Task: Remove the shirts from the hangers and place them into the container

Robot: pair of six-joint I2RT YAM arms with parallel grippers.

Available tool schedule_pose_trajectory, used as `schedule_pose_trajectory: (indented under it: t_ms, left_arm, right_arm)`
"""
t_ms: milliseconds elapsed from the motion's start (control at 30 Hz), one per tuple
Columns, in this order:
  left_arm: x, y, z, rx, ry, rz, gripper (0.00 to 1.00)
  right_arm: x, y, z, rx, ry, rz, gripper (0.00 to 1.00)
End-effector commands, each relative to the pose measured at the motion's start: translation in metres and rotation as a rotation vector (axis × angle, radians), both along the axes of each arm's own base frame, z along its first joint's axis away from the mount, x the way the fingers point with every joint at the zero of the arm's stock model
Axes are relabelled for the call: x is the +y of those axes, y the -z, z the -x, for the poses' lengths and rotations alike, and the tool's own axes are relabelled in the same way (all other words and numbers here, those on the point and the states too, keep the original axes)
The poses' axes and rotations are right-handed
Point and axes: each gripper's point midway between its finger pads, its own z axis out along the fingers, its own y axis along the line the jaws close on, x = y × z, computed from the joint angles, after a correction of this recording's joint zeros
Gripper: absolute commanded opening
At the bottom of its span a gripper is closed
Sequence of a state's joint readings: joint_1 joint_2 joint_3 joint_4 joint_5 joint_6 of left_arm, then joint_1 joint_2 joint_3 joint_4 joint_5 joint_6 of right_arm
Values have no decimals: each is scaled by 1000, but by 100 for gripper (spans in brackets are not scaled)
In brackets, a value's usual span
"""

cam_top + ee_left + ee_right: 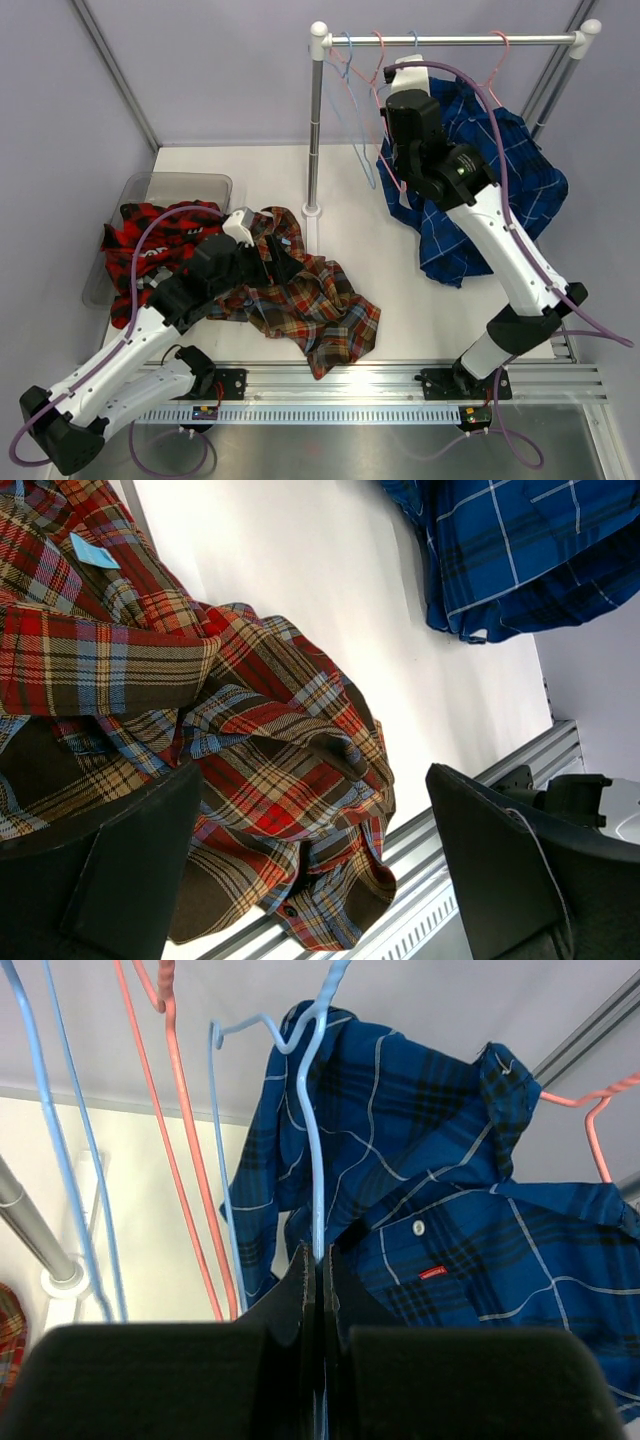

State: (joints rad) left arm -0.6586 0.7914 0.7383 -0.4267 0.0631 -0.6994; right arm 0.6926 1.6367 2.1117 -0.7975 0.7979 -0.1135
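My right gripper is shut on the thin wire of a light blue hanger, just below the silver rail. The blue shirt hangs right behind that wire; a pink hanger runs into its right shoulder. From above, the right gripper is up at the rail beside the blue shirt. The left gripper is open and hovers over the crumpled tartan shirt, which lies on the table. A red-and-black shirt lies in the grey container at the left.
More bare light blue and pink hangers dangle from the rail left of my right gripper. The rail's upright post stands on a round white foot between the two shirts. An aluminium base rail runs along the near edge.
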Motion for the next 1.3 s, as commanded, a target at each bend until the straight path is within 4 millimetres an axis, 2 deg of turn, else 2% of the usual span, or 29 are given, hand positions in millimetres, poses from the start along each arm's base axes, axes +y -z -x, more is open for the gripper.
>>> schedule_pose_trajectory:
  t_ms: [0,100,133,200,233,267,567,733,900,933,967,1000,1033,1100,1267]
  left_arm:
    - [-2,-12,-8,-36,-19,28,99]
    - [-2,-6,-10,-25,-25,17,99]
    - [-3,-4,-11,-21,-27,14,99]
    - [-3,0,-12,-14,-32,8,99]
    - [-3,3,-14,-8,-36,1,99]
    - [-2,5,-15,-6,-43,-7,99]
    - [1,16,-21,11,-67,-47,99]
    - [9,30,-28,53,-112,-132,99]
    - [4,47,-34,113,-113,-177,99]
    - [6,62,-37,151,-122,-235,99]
    - [14,56,-50,137,-186,-284,99]
    - [27,67,-48,184,-220,-371,99]
    - [33,80,-53,220,-246,-444,99]
    - [43,81,-62,220,-311,-512,99]
    - [56,104,-67,275,-393,-608,99]
  right_arm:
    - [1,5,13,10,-43,-86,0]
    - [-5,-5,28,-6,-67,-142,0]
    - [-6,-5,31,0,-74,-141,5]
    - [-8,-9,41,-10,-83,-185,22]
    - [-9,-10,43,-14,-88,-192,40]
    - [-10,-11,45,-17,-92,-198,46]
    - [-33,-24,69,-46,-71,-223,82]
    - [-48,-37,105,-88,-116,-336,85]
    - [-59,-47,147,-124,-218,-453,85]
    - [-59,-46,152,-120,-232,-464,85]
    - [-58,-43,156,-113,-247,-478,85]
    - [-57,-46,166,-120,-292,-504,85]
    - [-55,-45,169,-117,-309,-516,85]
    - [-48,-41,175,-97,-358,-542,85]
    - [-39,-28,182,-60,-408,-554,85]
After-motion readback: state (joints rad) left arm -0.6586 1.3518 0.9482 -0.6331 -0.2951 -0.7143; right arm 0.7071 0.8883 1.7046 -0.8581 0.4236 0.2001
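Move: The left hand hangs open above the brown plaid shirt, whose middle is roughly 2 cm back and 15 cm below; the upper fold it goes for is some 6 cm ahead, 4 cm left and 14 cm down. The container is about 30 cm left and 8 cm ahead. The right hand grips the empty blue hanger, its hook spot on the rail about 3 cm ahead and 9 cm up; the navy shirt hangs 11 cm right, 2 cm ahead and 18 cm lower. Back goes the right hand, some 18 cm and about 7 cm to its right, rising a little, once its fingers open wide and let go of the blue hanger; it rolls left side up about 30 degrees while swinging to point left. Down goes the left hand, slowly then faster, about 11 cm and 6 cm forward, drifting left and tipping steeply downward, its fingers staying open around the plaid shirt's upper fold; touch can't be made out. ##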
